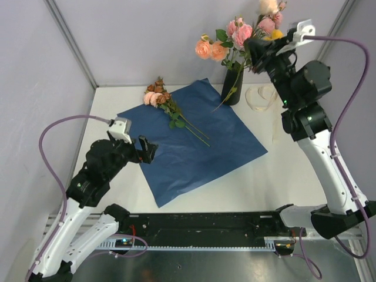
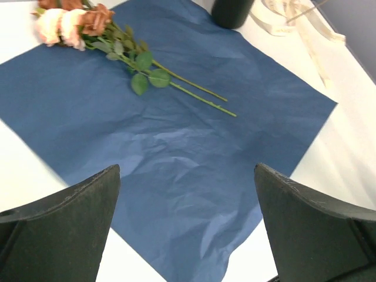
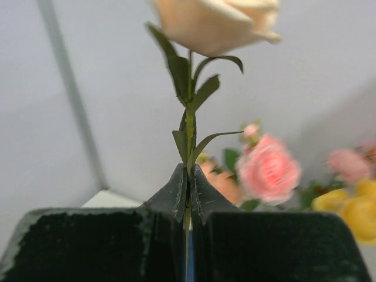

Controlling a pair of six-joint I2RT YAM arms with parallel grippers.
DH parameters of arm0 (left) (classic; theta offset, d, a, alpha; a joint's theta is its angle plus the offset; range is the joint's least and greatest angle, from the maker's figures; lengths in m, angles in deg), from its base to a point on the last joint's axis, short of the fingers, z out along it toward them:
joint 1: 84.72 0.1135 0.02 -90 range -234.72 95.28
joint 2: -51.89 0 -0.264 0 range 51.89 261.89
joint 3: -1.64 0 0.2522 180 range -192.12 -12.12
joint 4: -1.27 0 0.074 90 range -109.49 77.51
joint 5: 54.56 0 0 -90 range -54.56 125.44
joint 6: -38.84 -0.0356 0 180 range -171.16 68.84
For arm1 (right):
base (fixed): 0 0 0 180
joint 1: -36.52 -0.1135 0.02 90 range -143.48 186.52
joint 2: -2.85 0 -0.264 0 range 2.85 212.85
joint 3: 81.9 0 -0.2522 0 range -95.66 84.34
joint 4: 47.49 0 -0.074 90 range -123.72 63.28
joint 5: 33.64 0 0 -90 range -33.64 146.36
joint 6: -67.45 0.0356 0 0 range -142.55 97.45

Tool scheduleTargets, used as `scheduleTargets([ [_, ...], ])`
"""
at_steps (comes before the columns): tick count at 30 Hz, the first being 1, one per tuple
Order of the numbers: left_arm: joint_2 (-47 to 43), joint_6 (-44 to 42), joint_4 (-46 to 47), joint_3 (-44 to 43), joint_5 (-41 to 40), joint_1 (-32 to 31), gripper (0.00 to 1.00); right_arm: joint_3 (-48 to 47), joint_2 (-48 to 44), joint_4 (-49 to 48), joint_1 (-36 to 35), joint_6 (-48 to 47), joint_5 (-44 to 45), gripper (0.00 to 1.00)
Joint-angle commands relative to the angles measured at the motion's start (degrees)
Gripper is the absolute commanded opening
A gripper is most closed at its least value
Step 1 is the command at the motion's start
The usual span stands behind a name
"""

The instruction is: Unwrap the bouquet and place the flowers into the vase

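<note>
The bouquet's blue paper (image 1: 194, 147) lies spread flat on the table, with a few pink and brownish-red flowers (image 1: 157, 94) resting on its far left corner, stems pointing inward. The black vase (image 1: 232, 88) stands at the paper's far corner and holds pink and peach roses (image 1: 226, 41). Above the vase, my right gripper (image 1: 258, 50) is shut on the green stem (image 3: 189, 126) of a peach rose (image 3: 214, 20). My left gripper (image 2: 187, 170) hangs open over the paper's (image 2: 176, 153) near left part, with nothing between its fingers.
The cream ribbon (image 1: 261, 97) lies loose on the table just right of the vase. Grey walls close in the back and both sides. A black rail (image 1: 200, 226) runs along the near edge between the arm bases.
</note>
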State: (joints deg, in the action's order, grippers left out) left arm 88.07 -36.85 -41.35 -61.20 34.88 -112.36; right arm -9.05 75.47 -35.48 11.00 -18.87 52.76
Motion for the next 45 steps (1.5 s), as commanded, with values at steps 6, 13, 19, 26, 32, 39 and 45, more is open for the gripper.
scheduleTargets([
  [6,-5.76,-2.52,0.18,1.41,-8.74,-0.31,1.0,-13.28,10.11,-1.95,4.76,-12.31,12.48,0.0],
  [13,-6.05,-2.32,0.17,1.43,-8.06,-0.31,1.0,-19.15,15.99,-6.02,7.43,-11.69,12.46,0.0],
  [19,-6.5,-2.21,0.18,1.57,-8.43,-0.31,1.0,-27.97,23.21,-5.52,8.64,-12.21,12.76,0.0],
  [26,-6.82,-2.26,0.2,1.7,-8.96,-0.31,1.0,-32.37,28.35,-9.46,9.36,-13.69,14.89,0.0],
  [32,-6.97,-2.35,0.13,1.62,-9.06,-0.32,1.0,-36.17,32.76,-9.79,10.66,-11.05,14.76,0.0],
  [39,-7.3,-2.43,0.2,1.71,-9.39,-0.3,1.0,-38.84,38.0,-11.94,11.33,-11.15,15.16,0.0],
  [45,-7.63,-2.44,0.17,1.78,-9.63,-0.31,1.0,-40.73,41.76,-13.8,11.77,-11.27,15.81,0.0],
])
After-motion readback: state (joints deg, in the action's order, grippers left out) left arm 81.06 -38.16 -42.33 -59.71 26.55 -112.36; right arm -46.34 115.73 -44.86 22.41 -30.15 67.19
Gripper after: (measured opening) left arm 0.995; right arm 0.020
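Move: The right hand holds the cream rose by its stem; the vase stands about 21 cm ahead, 3 cm to its right, its middle some 44 cm below. The orange roses already in it are roughly 18 cm ahead, 7 cm left and 18 cm down; the ribbon lies 22 cm ahead, 19 cm right, 56 cm below. From the left hand, the vase is about 34 cm ahead, 34 cm right, 15 cm lower. The right hand carries the still-pinched cream rose 20 cm forward and 8 right towards the vase, turning clockwise. ##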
